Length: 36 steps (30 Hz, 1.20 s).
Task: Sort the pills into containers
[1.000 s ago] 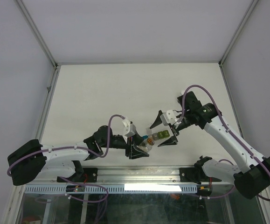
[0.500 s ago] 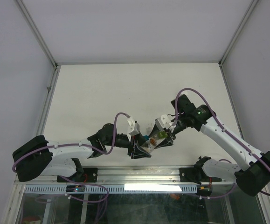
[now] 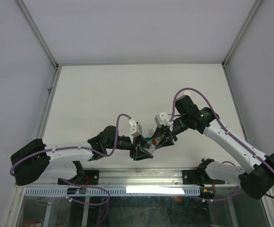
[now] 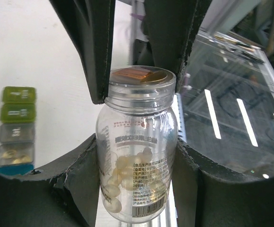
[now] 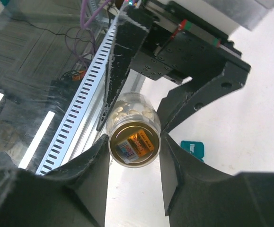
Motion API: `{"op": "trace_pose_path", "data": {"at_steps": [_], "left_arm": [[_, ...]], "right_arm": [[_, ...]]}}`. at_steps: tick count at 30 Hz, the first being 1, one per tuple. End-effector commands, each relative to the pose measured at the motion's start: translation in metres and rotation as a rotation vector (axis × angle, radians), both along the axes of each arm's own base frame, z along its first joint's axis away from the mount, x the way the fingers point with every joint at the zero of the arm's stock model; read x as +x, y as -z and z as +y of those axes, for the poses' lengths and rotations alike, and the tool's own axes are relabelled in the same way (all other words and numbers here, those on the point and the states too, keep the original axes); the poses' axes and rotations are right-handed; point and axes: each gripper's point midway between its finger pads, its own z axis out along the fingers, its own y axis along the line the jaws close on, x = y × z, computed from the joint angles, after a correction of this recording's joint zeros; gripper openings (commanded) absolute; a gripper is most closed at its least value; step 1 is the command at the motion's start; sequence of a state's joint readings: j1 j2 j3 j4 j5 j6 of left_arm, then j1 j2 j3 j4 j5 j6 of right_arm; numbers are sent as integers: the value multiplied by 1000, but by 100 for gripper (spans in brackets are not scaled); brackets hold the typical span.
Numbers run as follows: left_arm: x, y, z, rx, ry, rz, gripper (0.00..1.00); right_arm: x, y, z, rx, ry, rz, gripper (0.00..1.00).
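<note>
My left gripper (image 4: 137, 144) is shut on the body of a clear pill bottle (image 4: 137, 156), which it holds well above the table near its front edge. Pale pills (image 4: 127, 170) lie inside the bottle. My right gripper (image 5: 134, 142) has closed on the bottle's sealed top end (image 5: 133, 142), and its black fingers (image 4: 94, 52) press on either side of the neck. In the top view both grippers meet at the bottle (image 3: 150, 145). The containers (image 4: 17, 125) lie on the table to the left, one compartment holding pills. A teal compartment (image 5: 192, 149) shows past the right finger.
A slotted metal rail (image 5: 80, 99) and a glass panel (image 4: 231, 118) run along the table's near edge, below the bottle. The white table (image 3: 127, 90) stretches away behind the arms, bounded by metal frame posts (image 3: 47, 94) at the sides.
My right arm has swung left to the bottle and its jaws have closed from wide open onto the bottle's top. My left arm has shifted slightly right, still holding the bottle.
</note>
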<state>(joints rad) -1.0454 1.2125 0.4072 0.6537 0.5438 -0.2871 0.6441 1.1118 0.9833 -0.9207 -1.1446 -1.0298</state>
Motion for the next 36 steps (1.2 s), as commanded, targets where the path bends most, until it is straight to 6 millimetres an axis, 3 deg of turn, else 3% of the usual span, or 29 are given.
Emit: {"op": "trace_pose_path", "data": {"at_steps": [1, 4, 7, 12, 13, 14, 17, 18, 19, 25, 30, 32, 36], "left_arm": [[58, -57, -5, -126, -309, -169, 0], [81, -58, -4, -99, -466, -166, 0], [90, -52, -12, -41, -555, -165, 0], [97, -39, -19, 29, -625, -161, 0], [97, -36, -19, 36, -626, -157, 0], [95, -33, -19, 43, -621, -151, 0], [85, -31, -22, 36, -564, -133, 0], [78, -30, -24, 27, -526, -126, 0], [71, -30, -24, 13, -489, -117, 0], [24, -31, -18, -81, -264, -95, 0], [-12, -38, -17, -131, -51, -128, 0], [-22, -37, -19, -125, 19, -133, 0], [-29, -35, -23, -114, 88, -135, 0]], "right_arm": [[18, 9, 2, -149, 217, 141, 11], [49, 21, 4, -219, 430, 194, 10], [60, 25, 5, -257, 502, 266, 8], [66, 5, 6, -231, 522, 365, 7], [66, -2, 6, -215, 517, 371, 11], [64, -10, 6, -195, 501, 376, 24], [60, -39, -3, -109, 446, 350, 82], [62, -47, -10, -75, 450, 330, 95], [63, -54, -17, -40, 457, 303, 98], [50, -63, -36, 84, 407, 127, 99], [3, -58, -45, 185, 107, -190, 99], [-5, -53, -43, 199, 22, -280, 99], [-15, -42, -32, 173, -74, -267, 98]]}}
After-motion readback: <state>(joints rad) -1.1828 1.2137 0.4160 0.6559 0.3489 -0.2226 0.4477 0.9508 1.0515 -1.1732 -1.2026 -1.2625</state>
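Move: The lid is already on the pill jar and between the right fingers; the jar body lies about 1 cm back, 3 cm left and 5 cm below the right hand. From the left hand, which holds the jar, the lid is about 1 cm ahead, 3 cm right and 5 cm up. The pill organizer lies some 9 cm ahead of the left hand, 1 cm right and 14 cm below, with a small clear piece 4 cm beyond it and 2 cm to its left. The lid, still pinched by the right hand, is twisted clockwise against the jar the left hand keeps gripping: both hands swing about 6 cm forward and dip 3 cm, wrists turning opposite ways by nearly 30 degrees, left counter-clockwise, right clockwise. Then the right fingers open wide and lift clear of the lid while both hands draw back and untwist, the right ending higher and farther right. ##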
